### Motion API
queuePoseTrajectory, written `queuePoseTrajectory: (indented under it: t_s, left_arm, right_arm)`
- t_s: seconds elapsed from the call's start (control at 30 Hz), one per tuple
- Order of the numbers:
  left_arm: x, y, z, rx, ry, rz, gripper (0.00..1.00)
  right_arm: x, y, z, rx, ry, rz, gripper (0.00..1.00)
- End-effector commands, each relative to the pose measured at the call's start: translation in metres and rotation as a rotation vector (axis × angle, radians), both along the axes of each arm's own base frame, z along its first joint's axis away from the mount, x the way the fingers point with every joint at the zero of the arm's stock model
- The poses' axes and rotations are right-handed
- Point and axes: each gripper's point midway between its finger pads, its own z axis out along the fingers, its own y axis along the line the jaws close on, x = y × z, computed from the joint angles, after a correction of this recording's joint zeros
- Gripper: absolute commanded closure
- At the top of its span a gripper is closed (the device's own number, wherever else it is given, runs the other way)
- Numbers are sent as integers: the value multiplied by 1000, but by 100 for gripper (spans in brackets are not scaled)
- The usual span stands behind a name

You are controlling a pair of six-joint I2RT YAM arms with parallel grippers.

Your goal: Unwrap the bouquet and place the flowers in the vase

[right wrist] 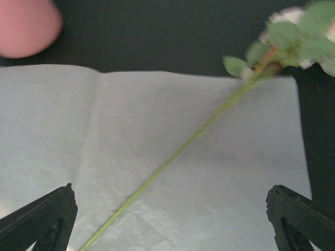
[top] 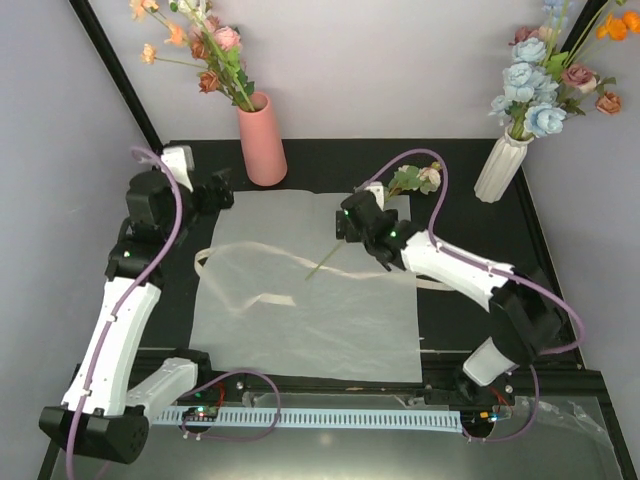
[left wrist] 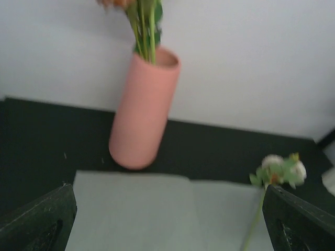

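Note:
The salmon-pink vase (top: 262,140) stands at the back left with several pink and peach flowers (top: 205,45) in it. The bouquet's paper (top: 310,300) lies spread flat, with its cream ribbon (top: 215,265) loose under it. One cream flower (top: 425,178) lies on the paper, its stem (top: 322,265) pointing front left. My right gripper (top: 352,215) hovers open over that stem (right wrist: 172,154), fingers (right wrist: 42,219) wide on either side. My left gripper (top: 215,190) is open and empty beside the vase (left wrist: 144,112), facing it.
A white ribbed vase (top: 500,165) with blue and orange flowers stands at the back right. Black frame bars run along the back left corner (top: 115,70). A perforated white rail (top: 330,415) lies along the table's near edge.

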Motion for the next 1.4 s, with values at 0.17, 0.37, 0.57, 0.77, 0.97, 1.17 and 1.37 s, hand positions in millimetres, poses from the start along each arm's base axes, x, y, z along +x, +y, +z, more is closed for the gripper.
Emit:
queuePoseTrajectory:
  t_s: [0.17,0.37,0.57,0.77,0.97,1.17,1.37]
  left_arm:
    - [-51,-10,-128,-7,329,-79,1]
    - [-70,-4,-165,10,410,-57,1]
    - [-81,-7,-179,17,408,-89,1]
    - [-82,-15,-176,-7,380,-128,1]
    - [-83,-17,-178,-8,384,-139,1]
    - [-82,-17,-179,-8,385,-139,1]
    - [-82,-16,-179,-7,386,-139,1]
  right_arm:
    - [27,-54,-39,-40,338,-413,0]
    - [49,-57,-62,9,456,-474,1]
    - [70,-57,-79,41,516,-486,7]
    - [86,-50,-93,36,552,-500,20]
    - [94,-50,-112,10,592,-526,36]
    - [98,-48,-130,12,622,-525,46]
    - [100,-48,-141,-3,636,-531,58]
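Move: The last flower lies slantwise on the paper. Its stem's middle is about 9 cm ahead of my right hand, 5 cm to the right and some 15 cm below. Its white blossoms are about 18 cm ahead, 17 cm right and 12 cm below; the pink vase stands 22 cm ahead and 17 cm left, its middle a little lower. From my raised left hand the flower is about 10 cm ahead, 29 cm right and 36 cm lower. I swing my right hand forward and right over the flower's stem, then sink mostly straight down on it, 14 cm lower and 10 cm farther out in all. On the way I turn the wrist clockwise some 30 degrees, tip the fingers steeply down and close them to about half. Meanwhile my empty left hand keeps withdrawing from the vase, down 18 cm and back 8, then waits open. ##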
